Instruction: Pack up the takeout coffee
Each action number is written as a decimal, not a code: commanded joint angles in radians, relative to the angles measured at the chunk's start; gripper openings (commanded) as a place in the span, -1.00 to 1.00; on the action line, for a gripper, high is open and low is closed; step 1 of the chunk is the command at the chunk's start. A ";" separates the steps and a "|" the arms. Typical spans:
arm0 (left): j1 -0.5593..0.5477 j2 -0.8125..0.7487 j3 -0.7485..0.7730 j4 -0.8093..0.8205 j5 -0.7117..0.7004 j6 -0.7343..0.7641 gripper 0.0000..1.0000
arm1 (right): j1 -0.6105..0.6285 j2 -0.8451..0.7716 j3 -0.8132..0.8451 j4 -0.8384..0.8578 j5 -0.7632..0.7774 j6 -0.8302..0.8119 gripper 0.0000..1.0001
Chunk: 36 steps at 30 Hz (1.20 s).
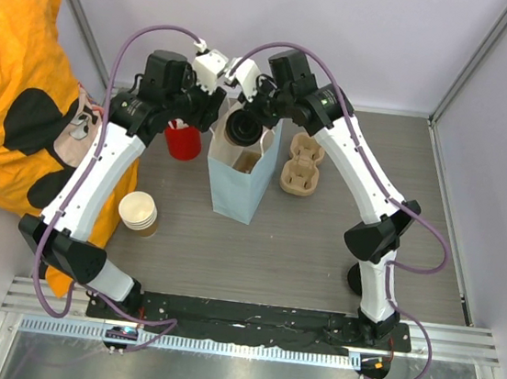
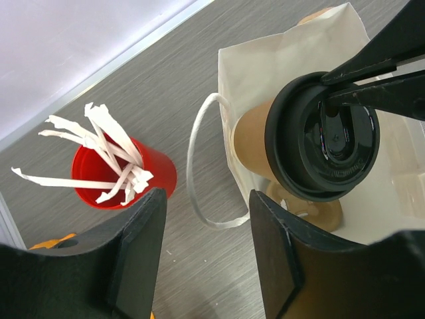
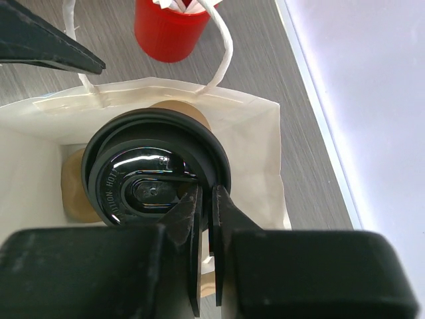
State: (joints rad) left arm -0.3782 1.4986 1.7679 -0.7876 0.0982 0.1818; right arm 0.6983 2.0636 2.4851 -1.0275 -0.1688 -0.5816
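The takeout coffee [image 1: 242, 130], a tan paper cup with a black lid [image 3: 153, 176], hangs tilted in the open mouth of the pale blue paper bag [image 1: 233, 192]. My right gripper [image 3: 207, 193] is shut on the rim of its lid. In the left wrist view the cup [image 2: 319, 143] sits just inside the bag's white inner wall [image 2: 265, 66]. My left gripper [image 2: 207, 199] is open beside the bag, above the table, with nothing between its fingers. The bag's white handle loop [image 2: 196, 166] lies below it. Something tan [image 3: 76, 193] rests at the bag's bottom.
A red cup of paper-wrapped straws [image 1: 183, 139] stands left of the bag. A cardboard cup carrier [image 1: 303, 165] sits to the bag's right. A stack of lidless paper cups [image 1: 139, 212] stands front left. An orange cloth [image 1: 17, 77] covers the left edge.
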 commanded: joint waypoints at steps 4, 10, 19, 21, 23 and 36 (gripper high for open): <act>0.002 -0.026 0.027 -0.001 0.038 -0.005 0.10 | 0.003 -0.033 0.051 0.078 0.021 0.006 -0.99; 0.002 -0.069 0.070 -0.102 0.249 0.082 0.53 | 0.003 -0.088 0.101 0.121 0.058 0.037 -0.98; -0.001 -0.064 0.159 -0.366 0.475 0.416 0.79 | -0.029 -0.152 0.087 0.127 0.084 0.032 -0.98; -0.019 -0.060 0.157 -0.415 0.492 0.534 0.79 | -0.037 -0.157 0.083 0.129 0.078 0.035 -0.99; -0.045 -0.066 0.133 -0.456 0.495 0.629 0.79 | -0.049 -0.166 0.084 0.129 0.069 0.039 -0.99; -0.192 0.028 0.117 -0.480 0.388 0.967 0.79 | -0.183 -0.244 0.020 0.144 -0.098 0.126 -0.98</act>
State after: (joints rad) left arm -0.5533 1.4860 1.8545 -1.2713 0.5110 1.0691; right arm 0.5518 1.8954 2.5057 -0.9363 -0.1902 -0.5037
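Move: The open bag is the left hand's goal: its middle is about 8 cm to the right, 5 cm back and 12 cm below. The bag's left handle loops some 2 cm to the hand's right, and the red straw cup stands about 6 cm left, 3 cm ahead, well below. From the right hand, which holds the lidded coffee cup, the bag's middle is about 3 cm left, 4 cm back and 12 cm down; the empty carrier lies 11 cm right and 4 cm ahead, on the table. Still pinching the coffee cup by its black lid, the right hand lifts it about 11 cm up out of the bag's mouth, drifting some 7 cm right while the fingers tip up a little. The left hand opens wide and swings back about 12 cm and 6 cm right, rising slightly then sinking, turning clockwise nearly 60 degrees until its fingers straddle the bag's near rim. ##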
